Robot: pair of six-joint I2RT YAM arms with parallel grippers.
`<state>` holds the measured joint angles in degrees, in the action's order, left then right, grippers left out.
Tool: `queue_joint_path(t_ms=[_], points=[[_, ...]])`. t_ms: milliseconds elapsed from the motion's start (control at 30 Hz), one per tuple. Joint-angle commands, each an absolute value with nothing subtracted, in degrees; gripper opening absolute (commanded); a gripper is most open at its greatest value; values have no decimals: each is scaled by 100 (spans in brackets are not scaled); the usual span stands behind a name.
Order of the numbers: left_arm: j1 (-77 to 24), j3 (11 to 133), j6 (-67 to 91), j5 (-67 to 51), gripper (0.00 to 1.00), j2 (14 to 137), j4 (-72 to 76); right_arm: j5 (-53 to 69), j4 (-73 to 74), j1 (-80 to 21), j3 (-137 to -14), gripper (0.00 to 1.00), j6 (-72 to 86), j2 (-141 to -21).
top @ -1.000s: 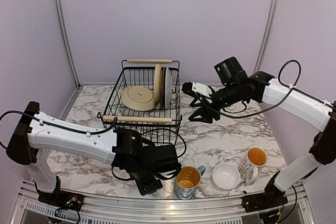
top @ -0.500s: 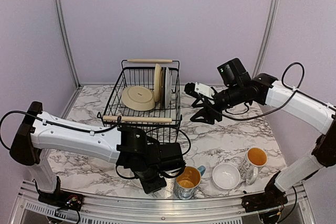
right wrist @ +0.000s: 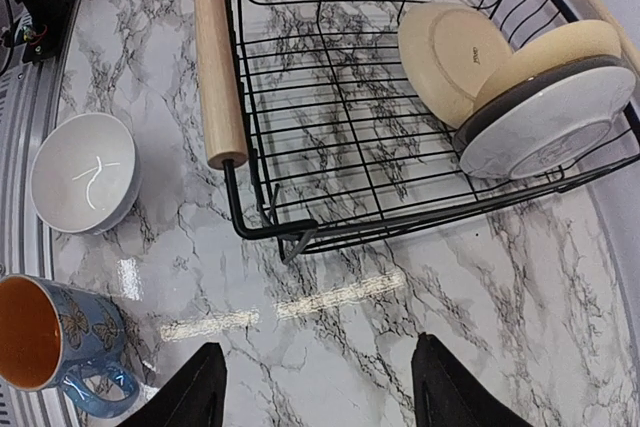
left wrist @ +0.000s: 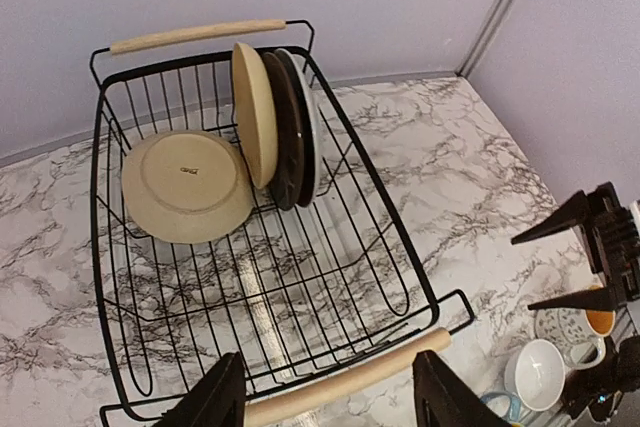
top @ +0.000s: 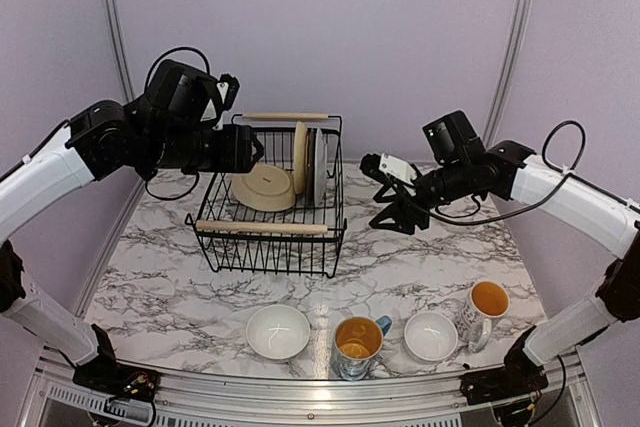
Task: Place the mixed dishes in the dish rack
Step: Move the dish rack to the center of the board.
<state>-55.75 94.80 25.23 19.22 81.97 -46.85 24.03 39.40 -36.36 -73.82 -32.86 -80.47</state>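
Note:
The black wire dish rack (top: pixel 268 237) (left wrist: pixel 400 277) (right wrist: pixel 330 127) stands mid-table. Inside it a cream plate (top: pixel 262 187) (left wrist: pixel 185 187) leans, next to an upright pale yellow plate (top: pixel 300 157) (left wrist: pixel 252 112) and a grey plate (top: pixel 319 165) (right wrist: pixel 550 119). Along the table's front sit a white bowl (top: pixel 278 332) (right wrist: pixel 85 172), a blue yellow-lined mug (top: pixel 357 340) (right wrist: pixel 55 342), a second white bowl (top: pixel 431 335) and a white mug (top: pixel 485 307). My left gripper (top: pixel 250 152) (left wrist: pixel 335 402) hangs open and empty above the rack's back left. My right gripper (top: pixel 385 192) (right wrist: pixel 325 392) is open and empty over bare marble right of the rack.
Lilac walls close in the back and sides, with metal posts (top: pixel 118 47) in the corners. A metal rail (top: pixel 300 392) runs along the front edge just in front of the cups and bowls. The rack's wooden handles (top: pixel 262 228) stick up at its front and back.
My left arm has swung from the table's front, beside the blue mug, up to the rack's back left, and its jaws have opened. A white bowl now shows where it was. The right arm barely moved.

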Motion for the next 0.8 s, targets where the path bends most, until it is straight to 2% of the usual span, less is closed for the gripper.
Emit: queue_joint_path(t_ms=[0, 233, 367, 567, 767], points=[[-4886, 8984, 3570, 2086, 60, 8268, -3548, 2455, 3780, -3542, -7384, 61, -3126, -7953], [-4202, 9211, 3914, 1701, 61, 9392, -2837, 2509, 3555, -3524, -7330, 61, -3012, -7958], [-3894, 9281, 3809, 1610, 58, 9757, -2650, 2827, 3876, -3664, -8048, 60, -3090, -8191], [-3715, 9279, 3796, 1526, 57, 9334, -2454, 2703, 4500, -4421, -9531, 60, -3269, -9162], [-3718, 8439, 3924, 1658, 57, 8361, -2305, 2995, 4643, -4835, -9979, 62, -3170, -10002]])
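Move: The dish rack's middle lies about 15 cm ahead of the left hand, 2 cm to its right and 28 cm below. From the right hand, the dish rack's middle is some 15 cm ahead, 27 cm left and 16 cm lower. The upright plates stand about 20 cm ahead of the left hand and 12 cm right; the white bowl sits 20 cm back and 6 cm right of it. Left hand swings 15 cm forward, dipping midway; right then rises and goes 10 cm left towards the rack. ##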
